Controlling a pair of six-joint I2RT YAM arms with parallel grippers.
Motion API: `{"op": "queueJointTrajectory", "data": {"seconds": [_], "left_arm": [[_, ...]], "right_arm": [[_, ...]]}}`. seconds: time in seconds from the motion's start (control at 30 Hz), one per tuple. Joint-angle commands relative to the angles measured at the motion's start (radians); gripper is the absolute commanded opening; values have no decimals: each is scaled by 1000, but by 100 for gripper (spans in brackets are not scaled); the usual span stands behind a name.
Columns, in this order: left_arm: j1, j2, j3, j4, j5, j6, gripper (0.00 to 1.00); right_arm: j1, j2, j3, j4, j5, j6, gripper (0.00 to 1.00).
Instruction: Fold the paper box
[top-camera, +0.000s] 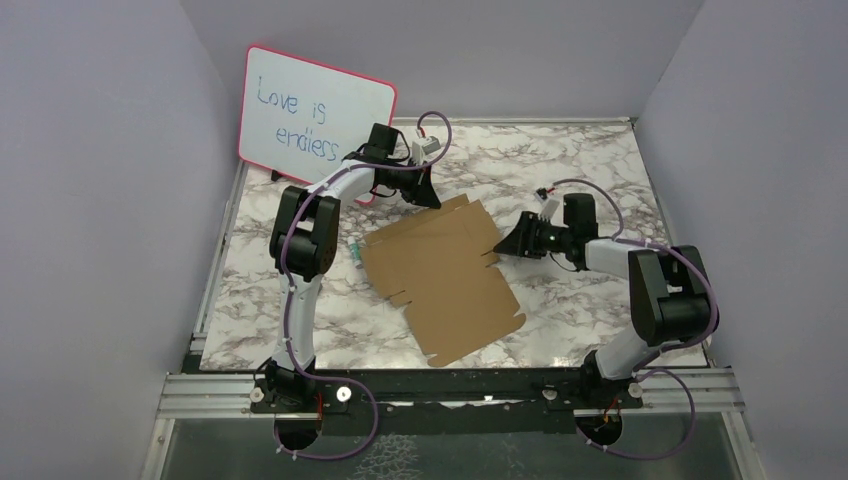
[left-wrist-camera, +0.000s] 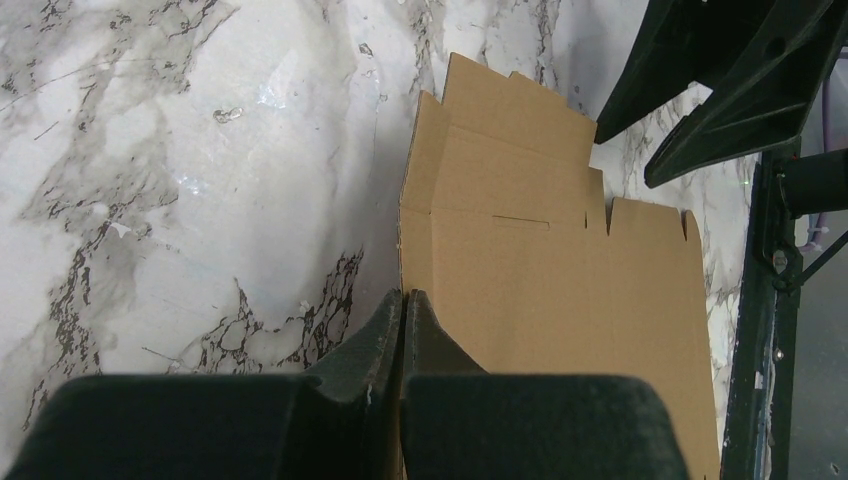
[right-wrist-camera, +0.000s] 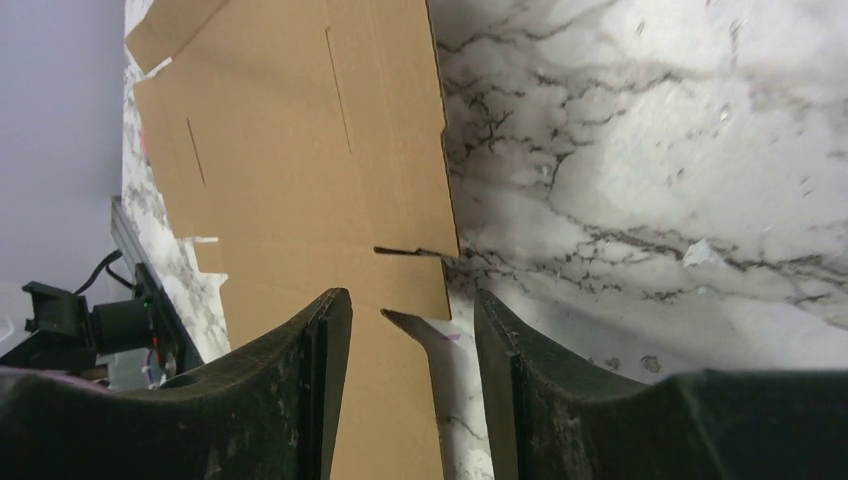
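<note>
The paper box (top-camera: 445, 275) is a flat brown die-cut cardboard sheet with notched flaps, lying mid-table. My left gripper (top-camera: 428, 192) is at its far corner. In the left wrist view, the left gripper (left-wrist-camera: 403, 295) is shut, and the paper box (left-wrist-camera: 540, 290) edge runs into the slit between its fingertips. That edge looks slightly lifted and casts a shadow on the marble. My right gripper (top-camera: 507, 245) is at the sheet's right edge. In the right wrist view, this gripper (right-wrist-camera: 410, 300) is open and straddles a notched flap of the paper box (right-wrist-camera: 300, 160) without touching it.
A pink-framed whiteboard (top-camera: 315, 120) with handwriting leans at the back left, just behind the left arm. A small green item (top-camera: 355, 253) lies by the sheet's left edge. Grey walls enclose the marble table (top-camera: 560, 160) on three sides.
</note>
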Motion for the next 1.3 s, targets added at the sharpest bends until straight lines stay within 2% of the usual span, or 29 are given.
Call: {"op": "queueJointTrajectory", "data": {"seconds": [0.0,0.4,0.77,0.93,1.1,1.27], "left_arm": [[4,-37,3,1,36,21,0],[4,-39,3,0,27,16,0],[4,-36,8,1,14,5,0],[4,-35,9,3,8,-2,0],[3,-36,8,5,-2,-6,0],[4,-37,7,13,-3,-17,0]], "right_arm": [[4,27,-37,39,-84,9,54],[14,124,-55,137,-178,48,53],[51,126,-45,173,-171,38,30],[75,100,-49,156,-97,13,21],[117,48,-37,83,58,-45,13],[174,-11,-12,13,206,-82,10]]}}
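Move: The small tab between two slits on the cardboard's right edge lies some 3 cm to the right hand's left, 2 cm nearer the base and about 3 cm below. The larger side flap sits about 6 cm ahead of this hand and 5 cm left; the near panel's middle is roughly 13 cm back and 8 cm left. From the left hand, holding the far edge, the tab lies about 11 cm back, 11 cm right and 6 cm lower. Back and down first, a good 2 cm each, the half-open right hand dips to the small tab at the cardboard's edge, then slides left, close to 4 cm in all, turning slightly counter-clockwise. Its fingers close nearly shut on the way and pinch the tab, with a slight rise at the end, while the left hand keeps the far edge pinched. ##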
